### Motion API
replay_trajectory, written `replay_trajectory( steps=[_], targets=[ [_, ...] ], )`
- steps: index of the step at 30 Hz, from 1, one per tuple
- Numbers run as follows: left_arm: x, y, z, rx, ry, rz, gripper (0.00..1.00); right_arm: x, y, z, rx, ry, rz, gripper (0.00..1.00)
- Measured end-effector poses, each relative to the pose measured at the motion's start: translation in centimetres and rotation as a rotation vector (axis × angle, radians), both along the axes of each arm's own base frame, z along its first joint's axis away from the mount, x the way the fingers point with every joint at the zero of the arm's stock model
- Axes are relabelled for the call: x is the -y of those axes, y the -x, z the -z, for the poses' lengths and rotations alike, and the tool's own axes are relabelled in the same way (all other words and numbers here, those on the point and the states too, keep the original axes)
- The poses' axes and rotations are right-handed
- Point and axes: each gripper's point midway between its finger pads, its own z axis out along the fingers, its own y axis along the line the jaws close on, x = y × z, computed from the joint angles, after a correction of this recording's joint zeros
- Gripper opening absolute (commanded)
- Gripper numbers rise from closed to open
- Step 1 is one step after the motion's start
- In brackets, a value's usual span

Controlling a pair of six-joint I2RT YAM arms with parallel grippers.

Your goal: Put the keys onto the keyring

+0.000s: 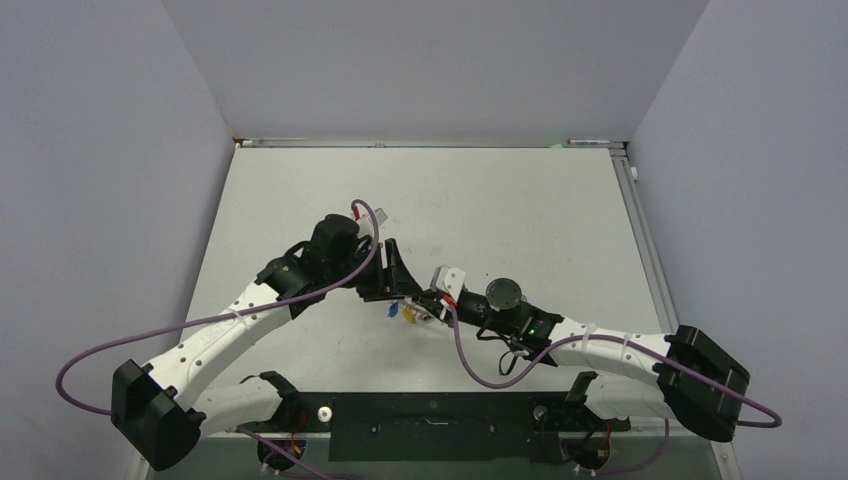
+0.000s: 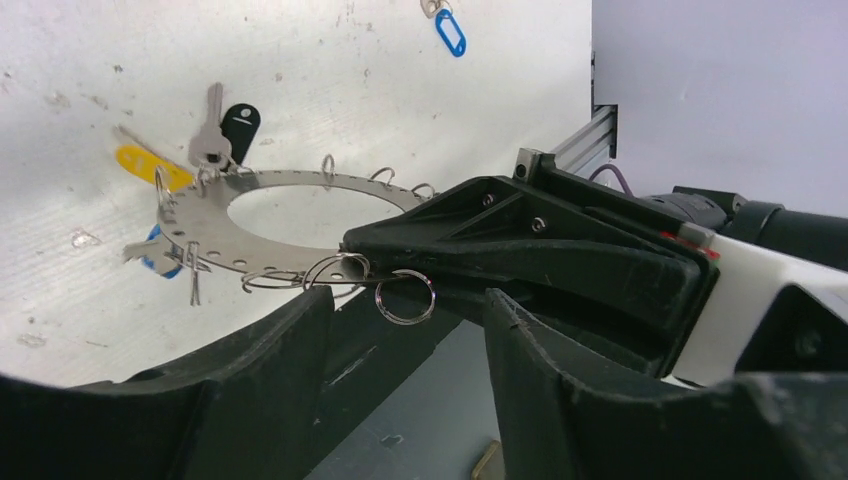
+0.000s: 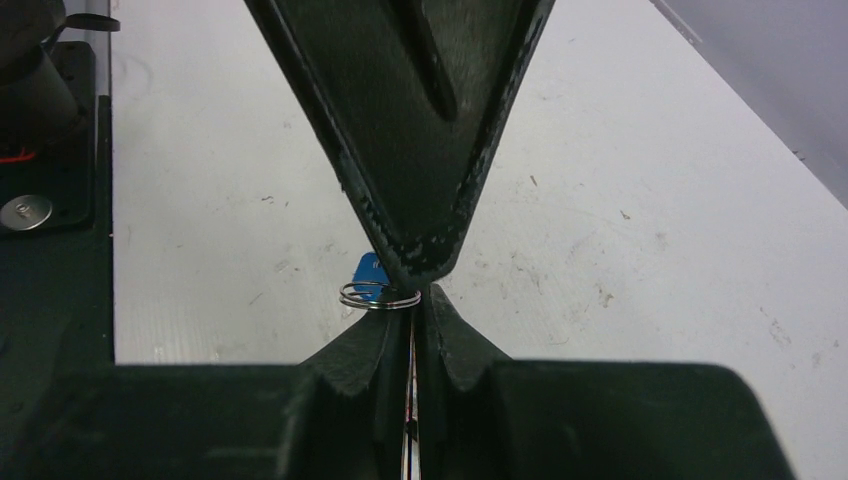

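The keyring [image 2: 285, 181] is a flat grey metal loop with holes and small wire rings along its rim. My right gripper [image 3: 413, 300] is shut on its edge and holds it above the table. On its far side hang a silver key [image 2: 212, 140] with a black tag, a yellow tag [image 2: 145, 165] and a blue tag [image 2: 155, 255]. A small split ring [image 2: 405, 297] hangs at the near rim, by the right gripper's tip. My left gripper [image 2: 408, 310] is open, its fingers either side of that split ring. In the top view the left gripper [image 1: 390, 285] and right gripper [image 1: 428, 303] meet tip to tip.
A loose key with a blue tag [image 2: 450, 32] lies on the white table [image 1: 520, 210] farther off. The table's metal edge rail [image 2: 590, 140] and grey walls close the space. A black base plate [image 1: 430, 420] sits between the arm bases.
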Motion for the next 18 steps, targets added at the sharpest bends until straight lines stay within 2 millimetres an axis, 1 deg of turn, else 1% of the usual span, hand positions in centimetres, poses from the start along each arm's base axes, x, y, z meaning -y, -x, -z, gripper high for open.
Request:
replay_trajectory(
  steps=[5,10,15,18],
  targets=[
    [-0.2,-0.5,-2.5,0.103,-0.012,0.033,0.57,0.6,1.1,-0.4,-0.057,-0.006,-0.042,0.05],
    [-1.2,-1.5,-5.8,0.295,-0.028,0.043,0.56,1.0,2.2,-1.4,-0.082,-0.030,-0.068,0.05],
    [-2.2,-0.9,-8.4,0.514,-0.029,0.083,0.54,1.5,2.9,-3.3,-0.116,-0.074,-0.090,0.05],
    [-2.6,-0.3,-9.5,0.658,-0.032,0.118,0.54,1.5,2.6,-4.4,-0.184,-0.071,-0.096,0.05]
  ],
)
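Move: The keyring, pinched by its rim in the right fingers, hangs with its middle about 4 cm right of the open left hand, 4 cm back and 6 cm below. The yellow tag is roughly 1 cm right, 5 cm back and 9 cm below the left hand. From the right hand the keyring's middle is some 3 cm back, 1 cm left and 4 cm down; the loose key lies about 24 cm right, 3 cm back, 15 cm below. Left hand, staying open, rises about 9 cm from the keyring, tipping up; right keeps its pinch, lifting back. ##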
